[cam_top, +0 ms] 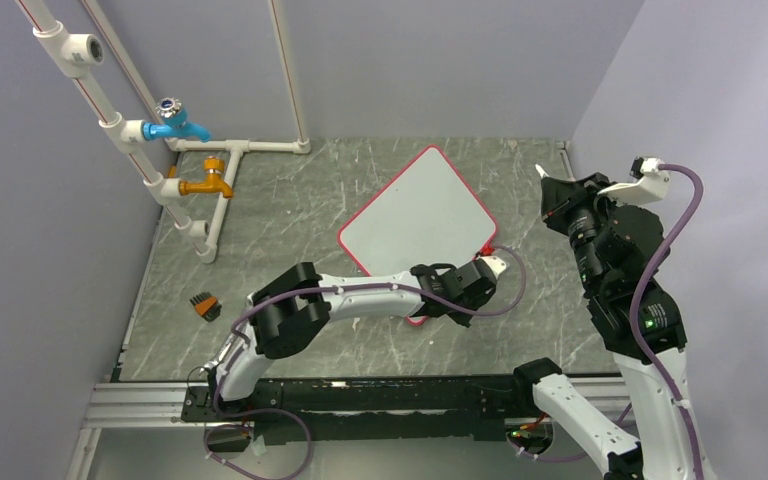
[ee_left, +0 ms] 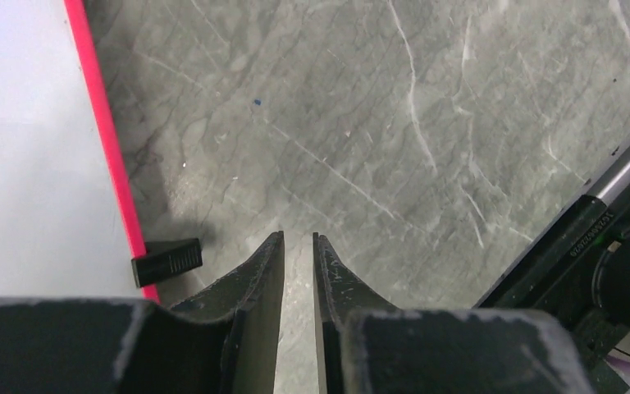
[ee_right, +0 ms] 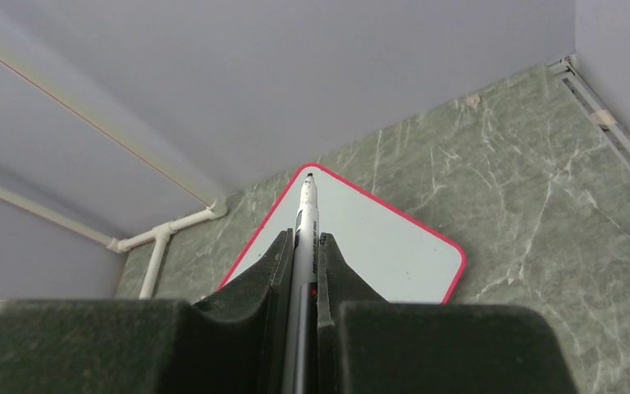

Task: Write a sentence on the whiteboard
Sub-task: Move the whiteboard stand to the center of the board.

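Note:
The whiteboard [cam_top: 415, 215] lies turned like a diamond in the middle of the table, white with a thin red rim [ee_left: 111, 156]. Its face is blank; no sentence is in view. My right gripper [cam_top: 548, 188] hovers off the board's right corner, shut [ee_right: 303, 238] on a grey marker [ee_right: 305, 217] whose bare tip points toward the whiteboard [ee_right: 385, 242]. My left arm reaches across the board's near corner. Its gripper [cam_top: 490, 268] sits just off the right edge, jaws [ee_left: 299, 238] a narrow gap apart with only table between them. A black cap [ee_left: 166, 260] lies against the rim.
White pipes with a blue tap [cam_top: 175, 125] and an orange tap [cam_top: 210, 183] stand at the back left. A small black-and-orange object [cam_top: 205, 306] lies at the near left. A metal rail [cam_top: 360, 395] runs along the near edge. Walls close in on the left, back and right.

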{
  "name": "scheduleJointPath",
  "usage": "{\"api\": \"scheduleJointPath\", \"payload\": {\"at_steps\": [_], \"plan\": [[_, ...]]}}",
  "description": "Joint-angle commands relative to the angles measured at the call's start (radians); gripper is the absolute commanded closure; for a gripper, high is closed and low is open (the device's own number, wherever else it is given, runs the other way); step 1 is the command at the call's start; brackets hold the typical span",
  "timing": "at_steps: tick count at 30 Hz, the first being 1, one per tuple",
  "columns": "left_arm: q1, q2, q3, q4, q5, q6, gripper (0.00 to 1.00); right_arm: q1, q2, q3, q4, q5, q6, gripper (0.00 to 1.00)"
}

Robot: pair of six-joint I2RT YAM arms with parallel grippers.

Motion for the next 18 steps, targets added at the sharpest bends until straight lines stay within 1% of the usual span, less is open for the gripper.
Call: {"api": "scheduleJointPath", "payload": {"at_steps": [1,6,9,13,18], "plan": [[-0.001,0.045,0.076,0.028,-0.006,0.005,0.77,-0.002,-0.005,0.004,0.034,-0.004,0.002,1.00],[0.021,0.094,0.104,0.037,-0.042,-0.019,0.77,-0.004,-0.007,-0.004,0.037,-0.015,0.003,1.00],[0.044,0.116,0.115,0.041,-0.040,-0.021,0.78,-0.002,-0.005,-0.008,0.039,-0.023,0.003,1.00],[0.061,0.143,0.119,0.048,-0.028,-0.005,0.78,-0.001,-0.004,-0.015,0.041,-0.031,0.000,1.00],[0.074,0.154,0.113,0.041,-0.051,0.004,0.78,0.000,-0.001,-0.022,0.044,-0.042,0.000,1.00]]}}
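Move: The left hand, fingers slightly open, is bound for the whiteboard stand's near clip, about 5 cm ahead, 4 cm to its left and 5 cm below. The stand's far clip is some 16 cm ahead and 4 cm right; the whiteboard's middle is roughly 20 cm ahead and 10 cm left, both about 5 cm down. From the marker-holding right hand, the near clip is about 17 cm left, 2 cm back and 41 cm below. The left hand reaches about 5 cm forward while sinking 4 cm towards the near clip, fingers staying slightly open. ##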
